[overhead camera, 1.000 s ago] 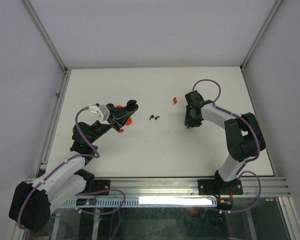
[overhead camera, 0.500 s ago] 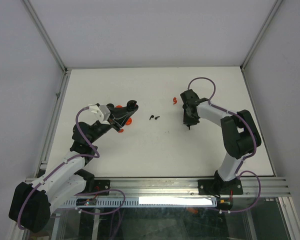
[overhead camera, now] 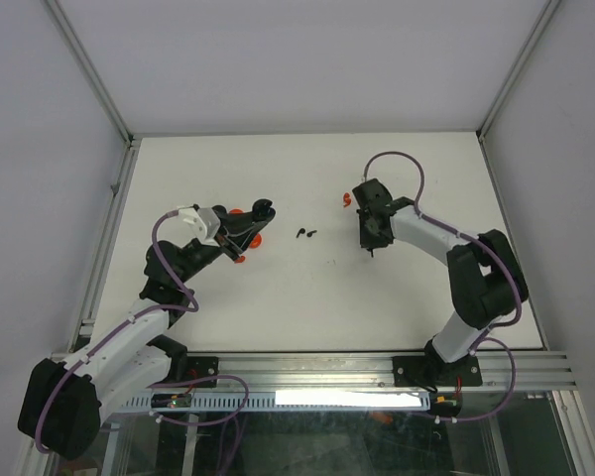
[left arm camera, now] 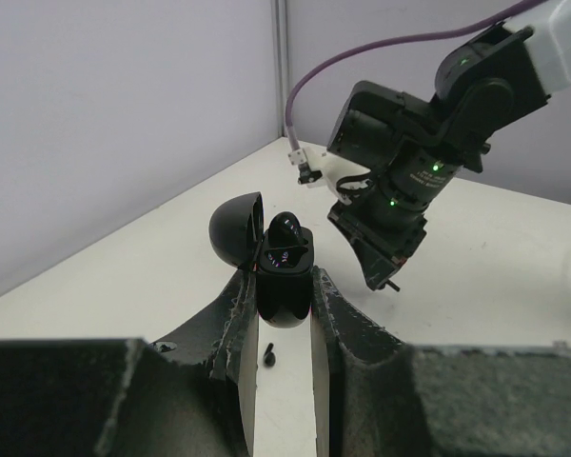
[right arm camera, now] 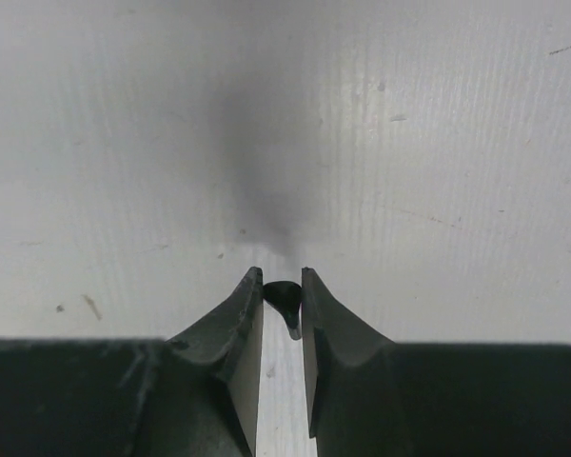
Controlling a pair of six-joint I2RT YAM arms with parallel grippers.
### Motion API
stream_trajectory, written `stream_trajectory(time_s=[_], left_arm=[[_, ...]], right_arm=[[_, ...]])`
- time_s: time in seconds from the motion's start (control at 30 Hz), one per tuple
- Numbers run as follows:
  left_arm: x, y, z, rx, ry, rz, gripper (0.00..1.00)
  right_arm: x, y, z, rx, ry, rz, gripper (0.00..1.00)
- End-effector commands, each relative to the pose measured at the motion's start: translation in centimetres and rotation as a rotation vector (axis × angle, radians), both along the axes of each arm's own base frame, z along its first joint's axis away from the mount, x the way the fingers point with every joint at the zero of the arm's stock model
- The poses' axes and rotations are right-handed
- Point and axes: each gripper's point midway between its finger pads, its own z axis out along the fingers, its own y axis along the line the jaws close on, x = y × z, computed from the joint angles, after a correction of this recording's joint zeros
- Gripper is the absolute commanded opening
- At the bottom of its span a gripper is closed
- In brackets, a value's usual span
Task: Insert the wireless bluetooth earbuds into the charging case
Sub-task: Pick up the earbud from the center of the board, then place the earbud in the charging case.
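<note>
My left gripper (overhead camera: 252, 224) is shut on the black charging case (left arm camera: 284, 286) and holds it upright with its lid (left arm camera: 234, 227) open. One black earbud (left arm camera: 285, 228) sits in the case. My right gripper (overhead camera: 373, 248) is right of it, above the table, shut on a black earbud (right arm camera: 284, 297) pinched between its fingertips (right arm camera: 251, 286). Small black earbud pieces (overhead camera: 305, 234) lie on the table between the arms; one also shows under the case in the left wrist view (left arm camera: 269, 354). A red earbud (overhead camera: 347, 199) lies beside the right wrist.
Red discs (overhead camera: 256, 239) lie on the white table around the left gripper, one at the far side (overhead camera: 236, 211) and one nearer (overhead camera: 240, 259). The right arm's wrist (left arm camera: 400, 181) fills the space just beyond the case. Metal rails border the table (overhead camera: 426, 297).
The right gripper has shifted slightly left toward the case and has just closed on the black earbud. The left arm and the case have not moved.
</note>
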Motion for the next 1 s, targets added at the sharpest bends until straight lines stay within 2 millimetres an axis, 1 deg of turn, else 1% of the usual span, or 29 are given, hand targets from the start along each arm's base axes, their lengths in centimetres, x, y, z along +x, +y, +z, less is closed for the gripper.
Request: stream_trajectory(time_s=[0.0,0.17,0.3,0.43,0.47,0.53,0.67,0.77,0.9,0.97], left_arm=[[-0.1,0.1,2.7,-0.033,-0.081,-0.005,0.0],[-0.5,-0.1,2.8,-0.054,-0.094,-0.027,0.0],[-0.7,-0.1,2.9,-0.055,-0.101,-0.032,0.0],[-0.9,-0.1,3.0,-0.054,-0.106,-0.038,0.0],[-0.9,-0.1,3.0,-0.054,-0.107,-0.039,0.0],[-0.9,-0.2,3.0,-0.052,-0.105,-0.044,0.0],[-1.0,-0.4,2.9,-0.05,-0.1,-0.056,0.0],[-1.1,-0.5,2.9,-0.049,-0.1,-0.065,0.0],[-1.1,-0.5,2.9,-0.049,-0.102,-0.068,0.0],[-1.3,-0.6,2.9,-0.048,-0.107,-0.075,0.0]], right_arm=[[1.3,2.5,5.8,0.085,-0.193,0.073,0.17],[1.7,5.3,12.3,0.193,-0.401,0.135,0.17],[1.4,7.9,18.2,0.276,-0.573,0.205,0.17],[0.2,10.7,23.7,0.384,-0.734,0.277,0.16],[0.1,11.0,24.9,0.407,-0.773,0.285,0.16],[-1.1,12.6,27.1,0.472,-0.84,0.329,0.15],[-3.1,15.0,30.6,0.572,-0.949,0.397,0.15],[-4.9,16.8,32.9,0.629,-1.015,0.462,0.15],[-7.5,19.0,35.3,0.73,-1.09,0.559,0.15],[-8.6,20.0,36.1,0.783,-1.12,0.604,0.15]])
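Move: The right hand already holds the black earbud just above the board. The charging case it is headed for lies about 24 cm to its left, 4 cm back and 24 cm higher, in the left fingers, some 2 cm ahead and 2 cm right of the left hand's point. On the board, the loose black earbuds lie roughly 16 cm left and 6 cm ahead of the right hand, the red earbuds 15 cm ahead and 6 cm left. Still pinching the earbud, the right hand rises some 30 cm and tilts up, swinging left towards the case. ##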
